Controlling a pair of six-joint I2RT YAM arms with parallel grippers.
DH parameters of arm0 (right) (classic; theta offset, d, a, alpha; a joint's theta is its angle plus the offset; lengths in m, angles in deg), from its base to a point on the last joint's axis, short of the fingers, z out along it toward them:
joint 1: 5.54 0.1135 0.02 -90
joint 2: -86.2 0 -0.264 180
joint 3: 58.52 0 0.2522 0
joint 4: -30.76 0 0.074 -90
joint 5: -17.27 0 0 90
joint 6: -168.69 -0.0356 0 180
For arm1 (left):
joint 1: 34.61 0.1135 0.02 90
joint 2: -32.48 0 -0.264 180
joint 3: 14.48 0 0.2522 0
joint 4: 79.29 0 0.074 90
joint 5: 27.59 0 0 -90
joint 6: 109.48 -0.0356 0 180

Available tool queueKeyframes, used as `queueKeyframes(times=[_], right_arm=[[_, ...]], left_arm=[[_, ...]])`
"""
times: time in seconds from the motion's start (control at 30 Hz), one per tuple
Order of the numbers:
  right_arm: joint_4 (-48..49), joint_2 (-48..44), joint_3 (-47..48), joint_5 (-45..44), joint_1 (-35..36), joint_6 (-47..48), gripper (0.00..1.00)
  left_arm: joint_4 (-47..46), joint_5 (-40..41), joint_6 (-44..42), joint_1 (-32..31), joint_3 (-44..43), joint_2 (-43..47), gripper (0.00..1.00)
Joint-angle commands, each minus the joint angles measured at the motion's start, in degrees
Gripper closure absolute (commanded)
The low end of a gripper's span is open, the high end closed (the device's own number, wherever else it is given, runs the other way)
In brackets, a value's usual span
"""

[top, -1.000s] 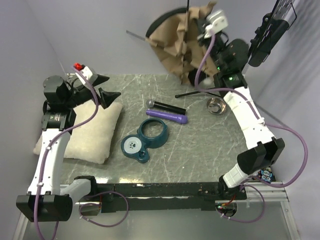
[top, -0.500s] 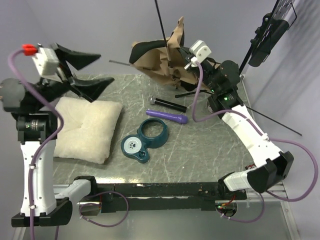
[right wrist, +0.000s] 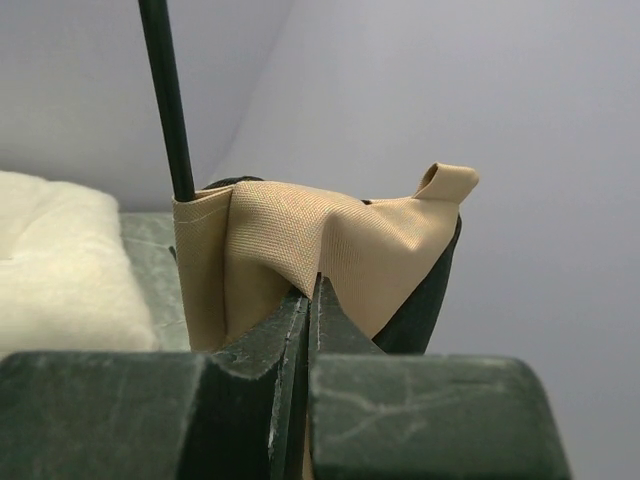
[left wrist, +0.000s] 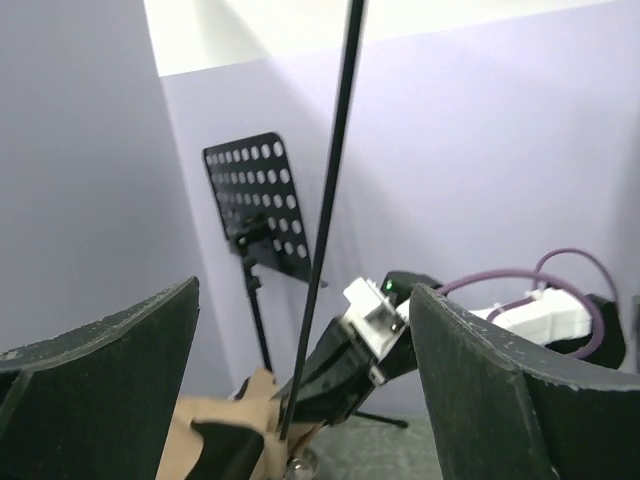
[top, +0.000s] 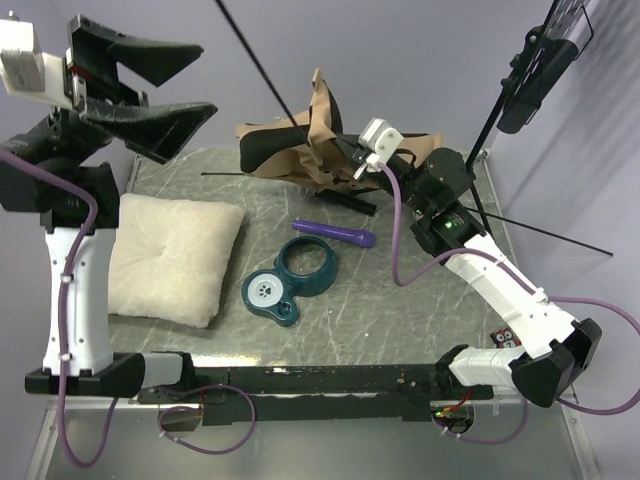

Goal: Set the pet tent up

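The pet tent (top: 300, 150) is a crumpled bundle of tan fabric and black base at the far edge of the table. My right gripper (top: 338, 152) is shut on a fold of its tan fabric (right wrist: 330, 235), with the jaws pressed together at the pinch (right wrist: 312, 288). A thin dark pole (top: 255, 60) rises from the bundle up to the left; another pole (top: 545, 232) sticks out to the right. My left gripper (top: 205, 80) is raised high at the left, open and holding nothing. In the left wrist view the pole (left wrist: 338, 180) crosses between its spread fingers (left wrist: 100, 380), farther off, without touching.
A cream pillow (top: 170, 255) lies at the left of the table. A teal ring with a round lid (top: 290, 280) sits in the middle, and a purple stick (top: 335, 233) lies behind it. A black music stand (top: 540, 70) stands at the back right.
My left arm rose from beside the pillow to high at the left, still open. My right gripper carried the tent leftwards and lower, and the long pole swung left.
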Motion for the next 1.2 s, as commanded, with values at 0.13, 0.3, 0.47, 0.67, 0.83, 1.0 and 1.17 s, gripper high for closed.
queueKeyframes(times=[0.13, 0.3, 0.47, 0.67, 0.83, 1.0, 1.17], right_arm=[[0.18, -3.96, -1.17, -0.07, 3.60, 1.74, 1.00], [-0.17, -4.58, -2.40, -0.60, 4.65, 1.91, 1.00], [-0.70, -4.93, -2.66, -0.68, 5.62, 2.17, 1.00], [-0.61, -5.90, -3.89, -0.95, 6.68, 2.53, 1.00], [-0.52, -6.34, -4.68, -0.86, 7.03, 1.91, 1.00], [-2.98, -7.13, -6.26, 0.72, 8.34, 1.47, 1.00], [-6.93, -9.67, -10.21, 2.65, 10.98, 0.07, 1.00]], left_arm=[[-0.86, 4.46, 4.08, -5.67, -13.23, -4.24, 0.12], [-0.25, 3.68, 2.07, -9.53, -16.57, -4.42, 0.21], [3.18, 3.41, -0.84, -11.82, -17.72, -4.51, 0.35], [6.09, 3.41, -1.54, -12.44, -15.97, -3.72, 0.74], [5.56, 3.68, 0.65, -12.44, -12.80, -2.49, 0.99], [5.82, 0.35, 4.17, -12.44, -8.77, -1.87, 0.99], [16.34, -8.44, 0.93, -12.61, -1.66, 0.76, 0.99]])
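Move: The tent pole's free upper end stands some 5 cm to the right of the open left hand, about 3 cm back and 8 cm above; the tent hangs roughly 18 cm ahead, 19 cm right and 35 cm below, and the pillow is 13 cm ahead, 17 cm left, 62 cm down. From the right hand that pole end is about 15 cm back, 13 cm left, 27 cm up; the purple tube is about 7 cm ahead, level sideways, 45 cm below. The pole's upper end is pinched by the left hand, which draws back about 9 cm while rising some 6, turning about 10 degrees clockwise, shuts fully, then eases forward and sinks. The tent corner stays pinched in the right fingers as that hand lowers it about 6 cm and brings it 5 cm back, with a little to the left. ##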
